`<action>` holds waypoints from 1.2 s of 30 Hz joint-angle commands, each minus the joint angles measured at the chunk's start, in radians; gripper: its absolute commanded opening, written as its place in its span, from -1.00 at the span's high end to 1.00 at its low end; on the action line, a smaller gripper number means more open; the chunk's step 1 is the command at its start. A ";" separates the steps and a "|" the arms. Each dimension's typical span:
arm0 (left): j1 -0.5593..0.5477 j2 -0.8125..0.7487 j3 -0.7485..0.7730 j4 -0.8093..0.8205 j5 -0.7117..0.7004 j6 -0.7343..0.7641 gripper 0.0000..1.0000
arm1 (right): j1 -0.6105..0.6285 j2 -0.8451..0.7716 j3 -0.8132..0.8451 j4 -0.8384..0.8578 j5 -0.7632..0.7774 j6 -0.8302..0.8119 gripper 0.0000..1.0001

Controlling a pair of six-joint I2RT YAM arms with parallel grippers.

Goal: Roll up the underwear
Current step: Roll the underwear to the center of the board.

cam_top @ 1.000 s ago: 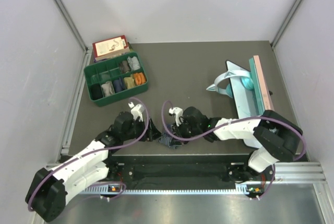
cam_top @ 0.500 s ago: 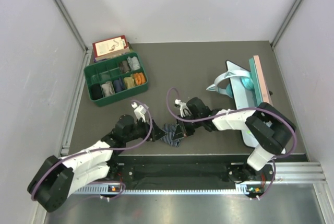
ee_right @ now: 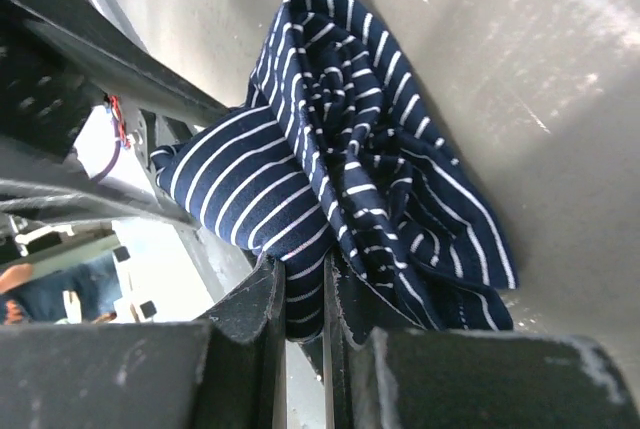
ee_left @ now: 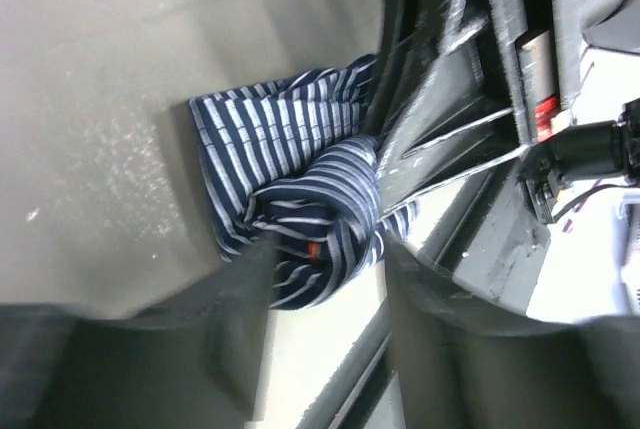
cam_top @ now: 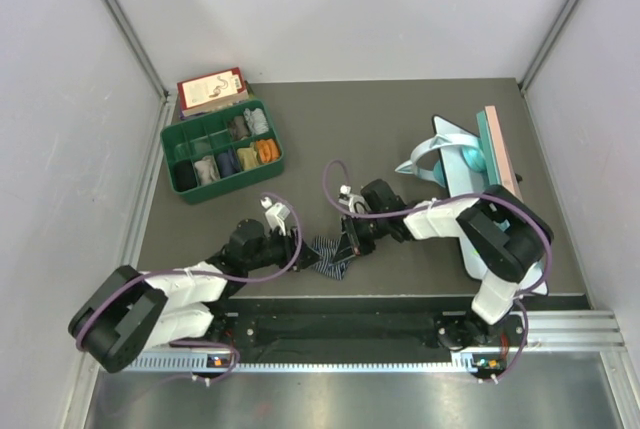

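Observation:
The underwear (cam_top: 326, 260), dark blue with thin white stripes, lies bunched near the table's front edge, between the two grippers. My right gripper (cam_top: 347, 246) reaches it from the right. In the right wrist view this gripper (ee_right: 302, 279) is shut on a fold of the striped underwear (ee_right: 360, 149). My left gripper (cam_top: 297, 250) comes in low from the left. In the left wrist view its jaws (ee_left: 325, 254) stand apart, with the rolled end of the underwear (ee_left: 270, 139) between the fingertips. A small spot of orange shows in that roll.
A green compartment tray (cam_top: 272, 164) holding rolled cloths stands at the back left, with a red and white box (cam_top: 210, 87) behind it. A pale blue and pink folding board (cam_top: 470, 164) lies at the right. The metal rail (cam_top: 340, 301) runs just beyond the front edge.
My left gripper has slid right up to the cloth and its jaws have narrowed. The right gripper has drawn the cloth slightly away from the front edge.

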 commanded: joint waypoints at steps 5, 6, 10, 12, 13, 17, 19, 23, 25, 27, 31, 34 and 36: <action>-0.007 0.127 0.020 0.017 -0.042 0.025 0.84 | -0.031 -0.027 0.041 -0.028 0.069 -0.023 0.64; -0.007 0.140 0.043 -0.005 -0.057 0.027 0.92 | -0.031 -0.038 0.043 -0.042 0.081 -0.034 0.49; -0.007 0.207 0.104 -0.100 -0.094 0.033 1.00 | -0.031 -0.114 0.054 -0.151 0.124 -0.071 0.08; -0.007 0.232 0.144 -0.160 -0.099 0.035 1.00 | -0.031 -0.169 0.060 -0.191 0.158 -0.092 -0.06; -0.007 0.253 0.156 -0.175 -0.099 0.033 1.00 | -0.031 -0.186 0.063 -0.227 0.170 -0.100 -0.11; -0.007 0.302 0.219 -0.249 -0.083 0.044 1.00 | -0.034 -0.257 0.074 -0.281 0.230 -0.131 -0.40; -0.007 0.334 0.237 -0.287 -0.079 0.044 1.00 | -0.048 -0.271 0.066 -0.271 0.239 -0.141 -0.50; -0.005 0.370 0.259 -0.310 -0.079 0.024 1.00 | -0.054 -0.260 0.048 -0.197 0.255 -0.199 -0.57; -0.005 0.382 0.262 -0.321 -0.083 0.009 1.00 | -0.054 -0.251 0.034 -0.163 0.279 -0.218 -0.57; -0.003 0.385 0.262 -0.327 -0.085 -0.004 1.00 | -0.054 -0.248 0.021 -0.119 0.304 -0.241 -0.58; 0.001 0.388 0.259 -0.333 -0.091 -0.014 1.00 | -0.054 -0.227 0.023 -0.099 0.360 -0.279 -0.63; 0.001 0.390 0.259 -0.333 -0.082 -0.016 1.00 | -0.056 -0.188 0.025 -0.088 0.364 -0.293 -0.63; 0.001 0.387 0.261 -0.335 -0.082 -0.018 1.00 | -0.056 -0.161 0.021 -0.079 0.348 -0.292 -0.63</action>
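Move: The underwear, a folded striped bundle, lies about 4 cm to the right of the left hand, level with it front to back and some 3 cm below; that hand's fingers are still part open. From the right hand, already shut on the bundle, its middle is about 3 cm to the left and 1 cm below. The green box stands roughly 24 cm ahead and 19 cm left of the left hand; the headphones lie about 21 cm ahead and 22 cm right of the right hand. The left fingers close on the rolled fold of the underwear as the hand sinks a little, then keep the pinch and carry it about 3 cm forward and as much to the right. Meanwhile the right fingers open wide and let go; that hand rises 4 cm drawing off to the right, then goes forward some 6 cm in all past the bundle's far side, tilting up and starting to sink. ##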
